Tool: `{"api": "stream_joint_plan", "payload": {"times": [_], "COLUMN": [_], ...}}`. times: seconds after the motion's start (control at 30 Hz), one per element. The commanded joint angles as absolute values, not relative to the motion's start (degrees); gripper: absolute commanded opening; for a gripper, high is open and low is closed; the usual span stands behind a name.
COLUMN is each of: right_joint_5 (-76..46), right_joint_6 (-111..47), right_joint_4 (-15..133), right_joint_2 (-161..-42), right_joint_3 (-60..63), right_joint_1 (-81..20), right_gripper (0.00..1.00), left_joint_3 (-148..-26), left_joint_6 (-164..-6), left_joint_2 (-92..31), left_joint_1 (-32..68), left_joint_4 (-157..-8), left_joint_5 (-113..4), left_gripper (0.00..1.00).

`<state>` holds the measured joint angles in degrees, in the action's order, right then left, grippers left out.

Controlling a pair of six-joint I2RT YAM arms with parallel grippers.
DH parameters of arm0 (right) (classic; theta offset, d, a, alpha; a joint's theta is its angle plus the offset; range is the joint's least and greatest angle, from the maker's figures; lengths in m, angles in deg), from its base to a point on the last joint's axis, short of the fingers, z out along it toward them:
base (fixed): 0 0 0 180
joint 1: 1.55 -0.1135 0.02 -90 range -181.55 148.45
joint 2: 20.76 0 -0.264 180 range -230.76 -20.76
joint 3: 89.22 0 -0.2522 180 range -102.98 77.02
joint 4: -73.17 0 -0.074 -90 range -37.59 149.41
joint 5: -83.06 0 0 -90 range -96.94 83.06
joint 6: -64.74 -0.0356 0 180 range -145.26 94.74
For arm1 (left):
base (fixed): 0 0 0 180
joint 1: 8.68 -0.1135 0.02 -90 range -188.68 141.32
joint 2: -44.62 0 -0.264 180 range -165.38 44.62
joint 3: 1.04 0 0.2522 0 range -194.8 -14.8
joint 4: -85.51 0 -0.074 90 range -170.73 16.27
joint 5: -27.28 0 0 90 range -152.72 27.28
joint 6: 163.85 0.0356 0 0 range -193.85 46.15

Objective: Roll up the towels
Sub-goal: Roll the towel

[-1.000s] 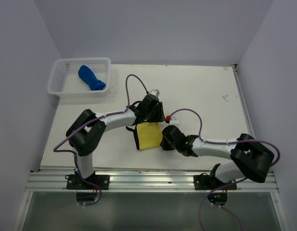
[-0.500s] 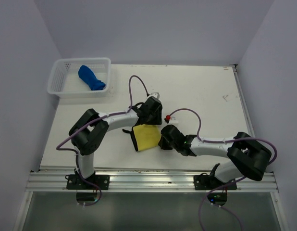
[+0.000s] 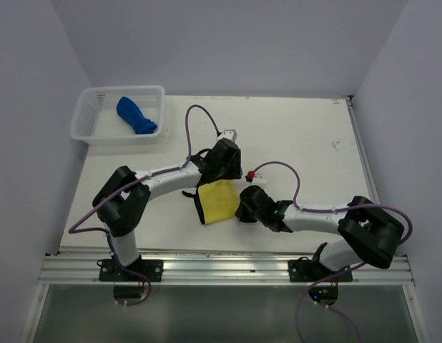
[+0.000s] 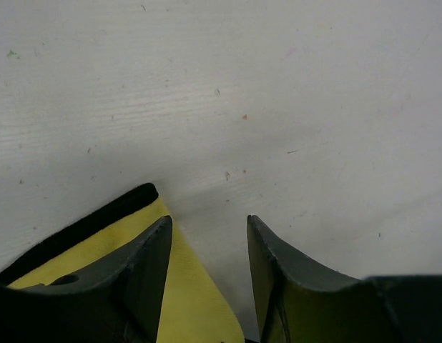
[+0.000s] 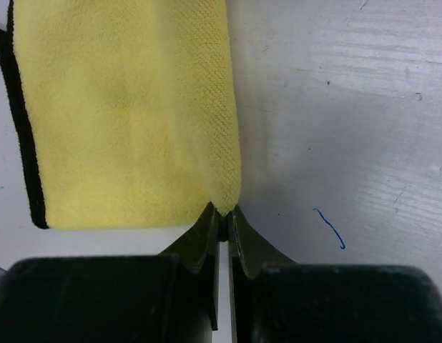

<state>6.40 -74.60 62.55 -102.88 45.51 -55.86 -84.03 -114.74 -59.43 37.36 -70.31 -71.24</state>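
The yellow towel (image 3: 217, 201) with dark edging lies flat on the white table between both arms. My right gripper (image 5: 222, 210) is shut on the towel's near right corner (image 5: 228, 193); from above it (image 3: 240, 209) sits at the towel's right edge. My left gripper (image 4: 208, 223) is open at the towel's far edge, one finger (image 4: 146, 264) over the yellow cloth (image 4: 185, 300) and the other over bare table. From above, the left gripper (image 3: 221, 179) is just behind the towel. The blue towel (image 3: 135, 116) lies bunched in the basket.
A white mesh basket (image 3: 84, 118) stands at the table's back left corner. Purple cables (image 3: 278, 166) loop over both arms near the towel. A small blue pen mark (image 5: 330, 229) is on the table beside the right gripper.
The left arm has shifted, its wrist drawing slightly back from the yellow towel. The towel has slid a little to the left. The right gripper keeps its hold.
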Motion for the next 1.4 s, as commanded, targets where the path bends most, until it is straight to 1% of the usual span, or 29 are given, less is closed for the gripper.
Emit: {"api": "stream_joint_plan", "payload": {"times": [0.0,0.13,0.27,0.6,0.8,0.93,1.0,1.13,1.17,1.23,1.37], "right_joint_5": [6.3,6.3,6.5,6.4,7.1,8.0,9.2,10.1,10.0,10.2,10.1], "right_joint_6": [-75.7,-75.9,-76.1,-76.1,-75.1,-73.3,-72.5,-71.2,-71.1,-71.0,-70.8], "right_joint_4": [62.3,62.3,62.0,61.2,60.1,58.3,57.0,56.0,56.0,56.1,56.8], "right_joint_2": [-103.0,-103.1,-103.2,-102.6,-101.5,-101.2,-100.8,-100.8,-101.1,-101.4,-102.7], "right_joint_3": [46.9,47.0,47.1,47.4,47.2,46.0,45.6,44.8,44.6,44.3,43.4], "right_joint_1": [-55.8,-55.7,-55.7,-55.8,-55.8,-56.0,-56.4,-56.7,-56.8,-57.0,-57.8], "right_gripper": [0.0,0.0,0.0,0.0,0.0,0.0,0.0,0.0,0.0,0.0,0.0], "left_joint_3": [-85.7,-85.6,-83.4,-84.5,-85.5,-87.4,-87.7,-87.7,-87.7,-87.7,-85.8], "left_joint_6": [-113.1,-113.8,-114.6,-114.0,-113.7,-113.5,-113.2,-112.7,-112.4,-112.0,-112.0], "left_joint_2": [-57.0,-57.8,-58.7,-66.3,-68.8,-71.0,-71.6,-72.1,-72.3,-73.0,-73.8], "left_joint_1": [37.7,37.9,37.9,38.0,37.9,37.9,38.1,38.4,38.7,39.1,39.4], "left_joint_4": [-69.0,-66.8,-68.0,-71.1,-68.2,-64.9,-64.1,-62.5,-62.0,-60.5,-61.2], "left_joint_5": [-74.9,-75.9,-75.6,-73.8,-76.3,-77.4,-78.1,-80.0,-80.8,-83.1,-83.7], "left_gripper": [0.5,0.5,0.5,0.5,0.5,0.49,0.44,0.4,0.36,0.34,0.2]}}
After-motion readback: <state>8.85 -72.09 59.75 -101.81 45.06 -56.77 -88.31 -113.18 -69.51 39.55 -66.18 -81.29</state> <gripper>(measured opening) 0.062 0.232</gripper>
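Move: The yellow towel's far right corner lies almost under the left hand, roughly 1 cm ahead, 1 cm to its left and 6 cm below. The body of the towel spreads from there back and left, its middle about 7 cm back and 5 cm left of the hand; its black left border runs some 11 cm left and 7 cm back. From the right hand, already clamped on the near right corner, that far corner is about 12 cm ahead and 2 cm left. The left fingers straddle the yellow towel's far right corner and close on it from half open to about a quarter. To get there the hand rises a touch while easing about 1 cm left, then sinks some 7 cm, rolling its left side up by 10–15 degrees. The right hand keeps its pinch on the near corner, slipping about 1 cm to the right late on. ##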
